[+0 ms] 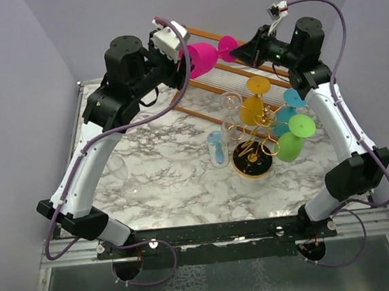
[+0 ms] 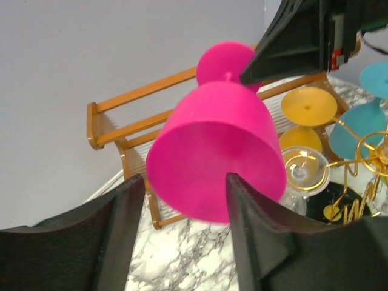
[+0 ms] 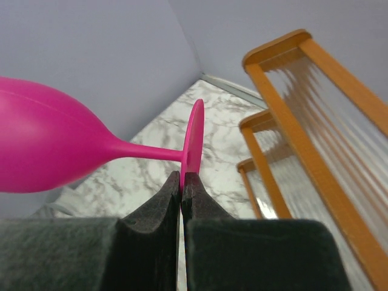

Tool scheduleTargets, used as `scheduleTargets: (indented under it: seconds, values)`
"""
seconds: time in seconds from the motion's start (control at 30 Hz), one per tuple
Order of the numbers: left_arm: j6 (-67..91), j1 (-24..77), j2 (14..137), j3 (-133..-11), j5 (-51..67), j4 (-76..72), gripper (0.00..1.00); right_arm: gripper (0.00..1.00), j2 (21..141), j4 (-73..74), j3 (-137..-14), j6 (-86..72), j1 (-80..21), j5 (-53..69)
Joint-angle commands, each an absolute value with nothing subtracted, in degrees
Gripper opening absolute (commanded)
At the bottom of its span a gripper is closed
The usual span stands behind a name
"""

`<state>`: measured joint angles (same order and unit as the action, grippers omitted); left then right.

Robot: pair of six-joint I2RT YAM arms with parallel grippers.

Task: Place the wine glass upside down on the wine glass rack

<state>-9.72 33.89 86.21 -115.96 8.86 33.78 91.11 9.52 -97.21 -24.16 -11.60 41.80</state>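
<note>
A pink wine glass (image 1: 204, 57) hangs sideways in the air above the back of the table. My right gripper (image 1: 244, 51) is shut on the rim of its round foot (image 3: 194, 136), the pads (image 3: 160, 206) pinching the disc edge-on. My left gripper (image 2: 185, 182) is open, one finger (image 2: 121, 230) at the left edge of the pink bowl's rim and the other in front of its open mouth. The gold wire wine glass rack (image 1: 253, 157) stands on its black base right of centre, below the held glass. Yellow (image 1: 255, 103), teal (image 1: 290, 110) and green (image 1: 293, 140) glasses hang on it upside down.
A brown wooden slatted rack (image 1: 243, 73) runs along the back, right under the pink glass. A clear glass (image 1: 232, 108) hangs upside down on the gold stand, and a blue utensil in a clear holder lies beside it. Another clear glass (image 1: 122, 172) lies on the marble at the left, by my left arm.
</note>
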Motion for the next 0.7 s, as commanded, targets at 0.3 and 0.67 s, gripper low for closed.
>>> scheduleTargets:
  seconds: [0.3,0.67]
  values:
    - [-15.0,30.4,76.3,-112.5,-5.1,36.1,0.89,0.01,84.7,26.9,-105.5,17.4,-11.3,39.5]
    - [-16.3,28.1,75.5,-109.2,-9.3,34.7,0.97,0.01,79.0,46.6,-105.3,33.7,-16.1,52.4]
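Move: The right gripper holds the pink wine glass by its foot; the crown of the gold wine glass rack lies about 19 cm back, 8 cm to its right and 15 cm below. On the rack, the yellow glass hangs 9 cm back and 7 cm right, the hanging clear glass 15 cm back and 2 cm left. From the left gripper, open around the pink bowl, the standing clear glass is some 15 cm back, 25 cm left and 40 cm down. Slide the left gripper off the pink bowl, about 11 cm to the left, opening from half to fully wide and turning some 20 degrees counter-clockwise. Keep the right fingers shut on the foot; ease right and up first, then draw back towards the rack, 8 cm in all, while rolling the wrist about 45 degrees so the bowl swings downward. ##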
